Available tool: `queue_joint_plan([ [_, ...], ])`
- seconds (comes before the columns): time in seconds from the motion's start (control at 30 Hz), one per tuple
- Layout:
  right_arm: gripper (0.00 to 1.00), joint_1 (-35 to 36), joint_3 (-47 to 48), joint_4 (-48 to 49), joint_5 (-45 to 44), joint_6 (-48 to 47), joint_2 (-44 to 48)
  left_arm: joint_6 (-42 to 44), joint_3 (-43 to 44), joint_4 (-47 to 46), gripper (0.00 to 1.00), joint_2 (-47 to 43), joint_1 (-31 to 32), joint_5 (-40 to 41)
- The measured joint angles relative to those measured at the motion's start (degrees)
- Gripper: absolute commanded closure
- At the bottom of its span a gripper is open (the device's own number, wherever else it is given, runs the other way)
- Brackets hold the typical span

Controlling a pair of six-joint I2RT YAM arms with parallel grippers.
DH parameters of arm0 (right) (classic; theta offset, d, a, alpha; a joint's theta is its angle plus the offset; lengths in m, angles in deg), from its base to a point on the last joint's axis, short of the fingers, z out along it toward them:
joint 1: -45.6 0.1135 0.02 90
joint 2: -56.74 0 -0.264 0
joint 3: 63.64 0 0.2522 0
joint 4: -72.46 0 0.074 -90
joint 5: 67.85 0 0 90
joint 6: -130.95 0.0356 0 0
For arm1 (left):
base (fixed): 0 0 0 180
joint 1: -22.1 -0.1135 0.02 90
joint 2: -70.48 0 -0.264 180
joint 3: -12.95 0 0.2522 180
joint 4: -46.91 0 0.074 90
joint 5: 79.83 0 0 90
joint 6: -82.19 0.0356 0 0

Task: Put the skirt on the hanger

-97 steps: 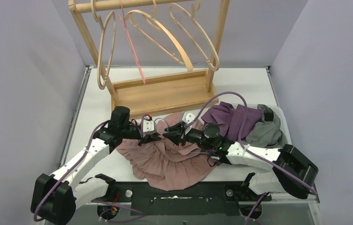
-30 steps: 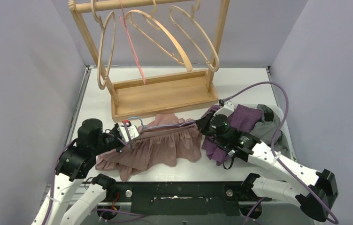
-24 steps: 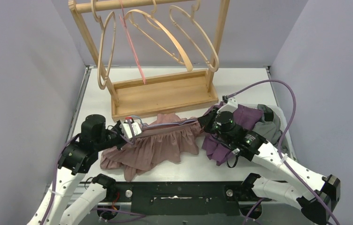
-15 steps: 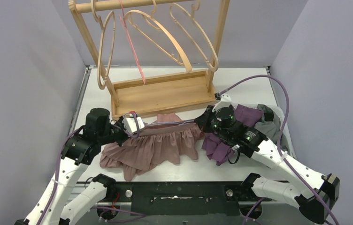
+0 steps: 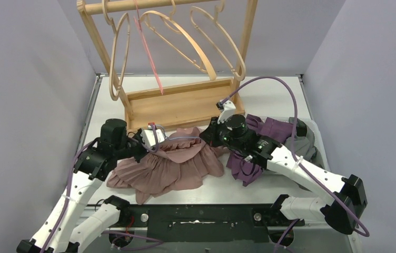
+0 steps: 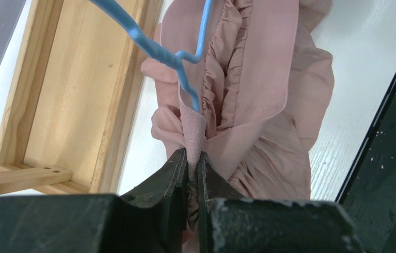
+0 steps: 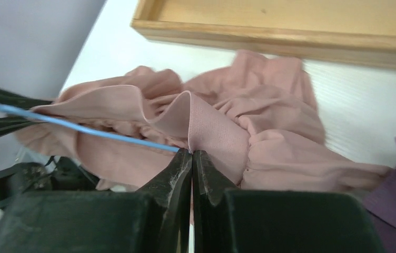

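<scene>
The pink skirt (image 5: 164, 168) lies bunched on the table in front of the wooden rack. A thin blue wire hanger (image 5: 181, 138) runs along its waistband between my two grippers. My left gripper (image 5: 152, 141) is shut on the left end of the waistband. In the left wrist view, pink cloth (image 6: 269, 79) is pinched between the jaws (image 6: 191, 156) and the blue hanger (image 6: 159, 50) bends just above. My right gripper (image 5: 207, 135) is shut on the waistband's right end. In the right wrist view, a skirt fold (image 7: 222, 132) enters the jaws (image 7: 191, 153) where the hanger wire (image 7: 80, 126) ends.
The wooden rack (image 5: 185, 103) with several wooden hangers (image 5: 206, 47) and a thin red one (image 5: 149, 55) stands right behind the skirt. A purple garment (image 5: 269, 132) and a grey one (image 5: 301, 147) lie heaped at the right under my right arm.
Both grippers have moved towards the rack and closer together, still holding the waistband. The skirt's top edge has gone from stretched to slack and bunched.
</scene>
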Motion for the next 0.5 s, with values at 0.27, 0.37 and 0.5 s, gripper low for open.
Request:
queue_joint_plan([
  [0.27,1.00,2.7,0.0,11.0,10.9,-1.8,-0.1,-2.7,-3.9,-6.4,1.00,-0.7,0.1,-3.3],
  [0.37,0.91,3.3,-0.2,13.3,13.6,-2.6,-0.1,-3.7,-5.2,-9.0,1.00,-1.2,0.1,-4.2],
  [0.5,0.51,3.3,-2.4,11.0,13.4,-5.4,1.9,-4.3,-5.7,-10.1,1.00,-2.9,0.3,-4.8],
])
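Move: My right hand already pinches the skirt's waistband where the hanger's right arm runs into it; the hanger's neck lies about 12 cm to the left, roughly level. Below by some 13 to 15 cm lie the skirt's body, about 12 cm left and 10 cm back, the wooden tray, 12 cm ahead and 7 cm left, and the purple cloth, 22 cm to the right. From my left hand, gripping the other side, the neck is some 5 cm right and 3 cm ahead. I carry the pinched waistband back, up and to the left along the hanger arm with my right hand, about 5 cm each way, swinging the wrist nearly 20 degrees counter-clockwise. Then the hand eases a little back down and right while its fingers start to part around the cloth. My left hand keeps its pinch and slides some 2 cm right to meet it, rolling slightly. ##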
